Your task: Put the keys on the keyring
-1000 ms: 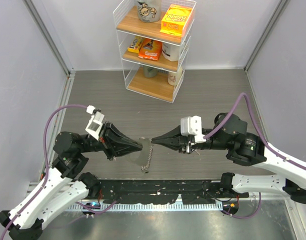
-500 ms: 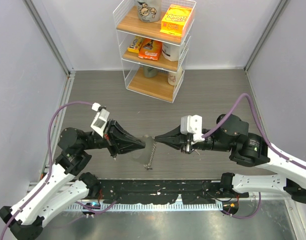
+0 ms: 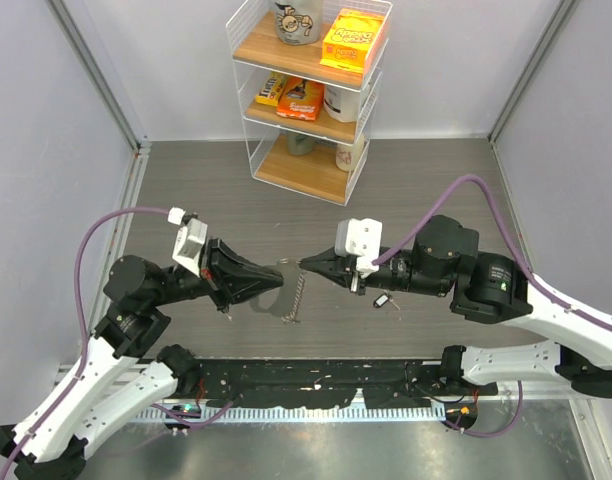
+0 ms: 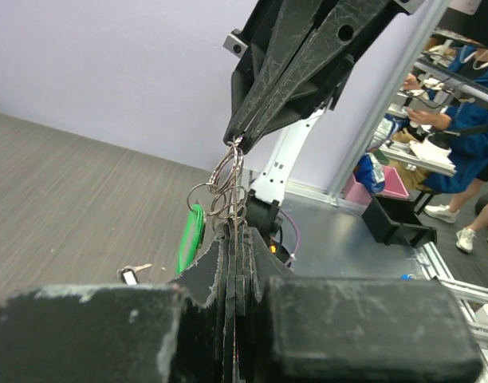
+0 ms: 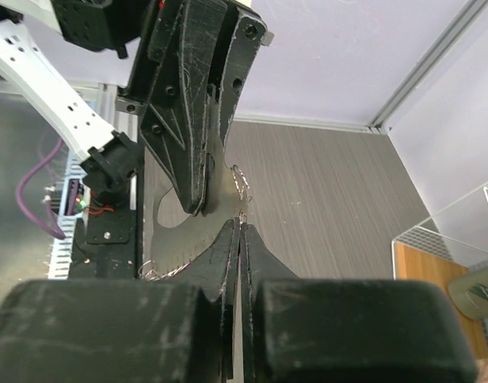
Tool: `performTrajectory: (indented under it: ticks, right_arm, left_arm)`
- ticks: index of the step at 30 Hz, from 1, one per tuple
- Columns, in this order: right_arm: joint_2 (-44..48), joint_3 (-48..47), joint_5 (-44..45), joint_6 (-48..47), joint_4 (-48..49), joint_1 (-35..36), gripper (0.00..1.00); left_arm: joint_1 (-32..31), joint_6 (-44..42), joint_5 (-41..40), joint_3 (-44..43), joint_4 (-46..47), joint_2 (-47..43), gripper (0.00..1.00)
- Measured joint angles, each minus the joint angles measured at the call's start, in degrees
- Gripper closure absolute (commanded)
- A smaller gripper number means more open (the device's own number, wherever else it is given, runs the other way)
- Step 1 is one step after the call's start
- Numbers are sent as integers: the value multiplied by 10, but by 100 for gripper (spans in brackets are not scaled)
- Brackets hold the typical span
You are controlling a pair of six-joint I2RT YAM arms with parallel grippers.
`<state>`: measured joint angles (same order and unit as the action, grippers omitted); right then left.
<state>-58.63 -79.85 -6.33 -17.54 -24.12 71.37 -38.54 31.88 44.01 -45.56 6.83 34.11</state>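
The keyring [image 3: 294,300] hangs in the air between my two grippers, its chain dangling toward the table. In the left wrist view its silvery rings [image 4: 225,179] and green piece [image 4: 191,235] sit just above my left gripper [image 4: 234,222], which is shut on a flat grey piece. My right gripper [image 4: 234,144] reaches in from the right, shut on the top ring. The right wrist view shows the chain [image 5: 242,183] just past my shut right gripper [image 5: 241,223]. A small dark-headed key [image 3: 383,300] lies on the table under the right arm and shows again as a tiny key [image 4: 131,274] in the left wrist view.
A wire shelf rack [image 3: 311,90] with snack boxes and mugs stands at the back centre. A black rail [image 3: 316,385] runs along the table's near edge. Grey walls close in both sides.
My right gripper has shifted slightly toward the back, the keyring still between my grippers. My left gripper has shifted slightly toward the back too. The key on the table has come out from under the right arm.
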Motion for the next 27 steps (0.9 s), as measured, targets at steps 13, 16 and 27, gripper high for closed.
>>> performTrajectory:
  ticks: [13, 16, 27]
  right_arm:
    - [-54, -29, 92, -75, -36, 2, 95]
    - [-55, -27, 101, -90, -36, 2, 95]
    - [-82, -17, 185, -155, -25, 7, 95]
  left_arm:
    - [3, -69, -86, -3, -79, -3, 100]
    - [3, -72, -96, -3, -82, -1, 100]
    - [3, -80, -146, -4, -90, 23, 100]
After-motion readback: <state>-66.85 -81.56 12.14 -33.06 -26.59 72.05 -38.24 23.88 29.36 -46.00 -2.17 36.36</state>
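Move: The left hand grips the grey plate with the small rings along its edge. The keyring at the plate's corner is about 4 cm to its right, 1 cm ahead and 1 cm up, and the green tag is some 3 cm to its right and 2 cm ahead. The right hand pinches that keyring about 1 cm left of its hand point, level with it. From the right hand, the loose key tag lies on the table roughly 20 cm to the right, 9 cm ahead and 35 cm below. Both hands keep their shut grips, left on the grey plate and right on the keyring at its corner, and carry the joined pieces forward together, the left about 6 cm and the right about 7 cm, while sinking 3 to 4 cm. Along the way the right wrist rolls and swings some 25 degrees so its fingers, still pointing left, turn forward and dip, and the left hand turns about 15 degrees counter-clockwise, the two tips staying a few centimetres apart. ##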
